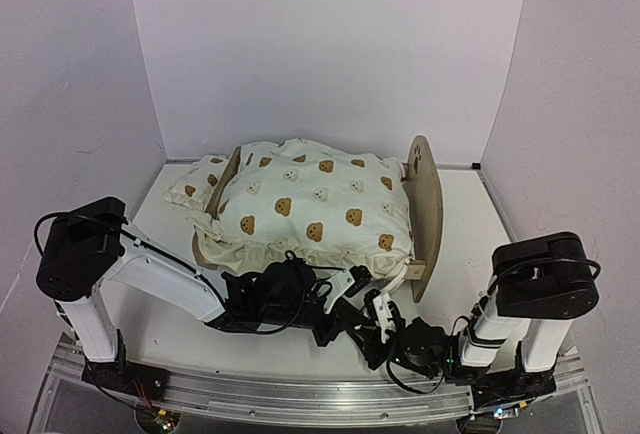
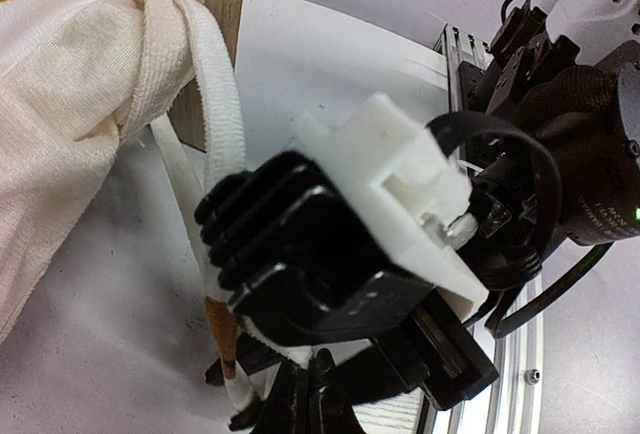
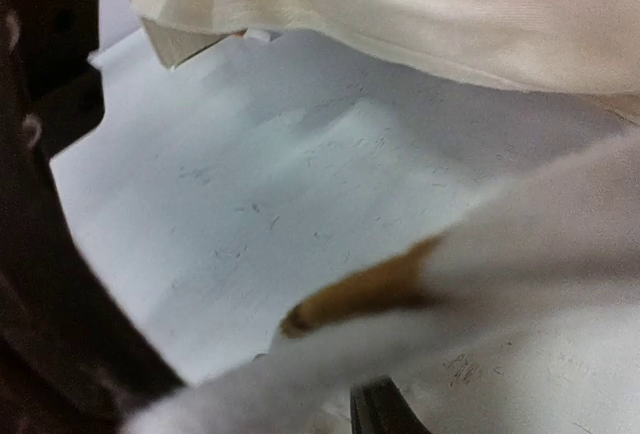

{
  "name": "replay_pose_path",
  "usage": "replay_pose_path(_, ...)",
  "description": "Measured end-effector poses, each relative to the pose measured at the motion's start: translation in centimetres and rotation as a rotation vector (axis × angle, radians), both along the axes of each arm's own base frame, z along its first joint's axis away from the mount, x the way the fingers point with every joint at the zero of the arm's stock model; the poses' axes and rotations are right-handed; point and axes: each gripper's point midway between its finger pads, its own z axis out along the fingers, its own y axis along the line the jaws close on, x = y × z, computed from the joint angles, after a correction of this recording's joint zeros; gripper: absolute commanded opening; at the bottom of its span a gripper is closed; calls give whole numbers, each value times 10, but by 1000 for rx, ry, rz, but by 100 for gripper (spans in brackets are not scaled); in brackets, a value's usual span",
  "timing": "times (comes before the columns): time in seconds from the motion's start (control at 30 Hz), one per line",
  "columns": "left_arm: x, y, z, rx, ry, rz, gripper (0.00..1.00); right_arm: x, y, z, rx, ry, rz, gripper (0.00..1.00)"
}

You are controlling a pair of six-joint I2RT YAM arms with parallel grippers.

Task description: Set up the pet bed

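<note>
The pet bed (image 1: 426,209) stands mid-table, its plywood end boards upright, with the bear-print cushion (image 1: 310,204) lying in it. Both grippers meet low at the bed's near side. My left gripper (image 1: 322,306) is shut on a cream tie (image 2: 222,124) that hangs from the cushion past a plywood post (image 2: 205,14). My right gripper (image 1: 362,306) sits just right of it, and its black-and-white body (image 2: 330,244) fills the left wrist view. In the right wrist view the brown-tipped tie (image 3: 480,274) lies blurred across the jaws. Only one dark finger (image 3: 385,412) shows.
A small bear-print pillow (image 1: 195,184) lies behind the bed's left end. The aluminium base rail (image 1: 300,389) runs along the near edge. Walls close the table at the back and on both sides. Black cables loop round both wrists.
</note>
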Motion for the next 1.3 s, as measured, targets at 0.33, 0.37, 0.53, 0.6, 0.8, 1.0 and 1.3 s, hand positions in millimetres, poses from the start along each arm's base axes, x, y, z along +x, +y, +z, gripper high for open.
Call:
replay_pose_path(0.33, 0, 7, 0, 9, -2, 8, 0, -2, -30, 59, 118, 213, -148, 0)
replay_pose_path(0.37, 0, 7, 0, 13, -1, 7, 0, -2, -29, 64, 109, 239, -157, 0)
replay_pose_path(0.53, -3, 5, 1, 11, 8, -11, 0, -12, -60, 68, -9, 384, -225, 0)
replay_pose_path(0.6, -4, 2, 3, 6, 11, -19, 0, -13, -83, 59, -65, 429, -275, 0)
replay_pose_path(0.8, -9, -13, 3, -2, 40, -58, 0, 14, -127, 50, -131, 455, -410, 0)
replay_pose_path(1.0, -20, -24, -13, 30, 70, -88, 0, 30, -122, 44, -215, 376, -368, 0)
replay_pose_path(1.3, -38, -41, -14, 30, 93, -128, 0, 57, -99, 67, -234, 250, -272, 0)
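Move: The right hand's part-open fingers already straddle the brown-tipped strap, its gripping spot practically at the hand point; that spot is roughly 3 cm ahead of the left fingers and 3 cm lower. From the right hand, the rail end beside the footboard lies about 10 cm ahead, 13 cm to the right and 5 cm up, and the bedding's ruffled corner some 10 cm ahead, 8 cm right and 5 cm up. Upward and to the right goes the right hand once its fingers have shut on the strap, rising about 7 cm and swinging some 13 cm right, then heading forward towards the rail end as its wrist turns clockwise and tips down. The left hand keeps its pinch on the other strap length, waits, then draws it back and right, about 4 cm each way, away from the bed. ##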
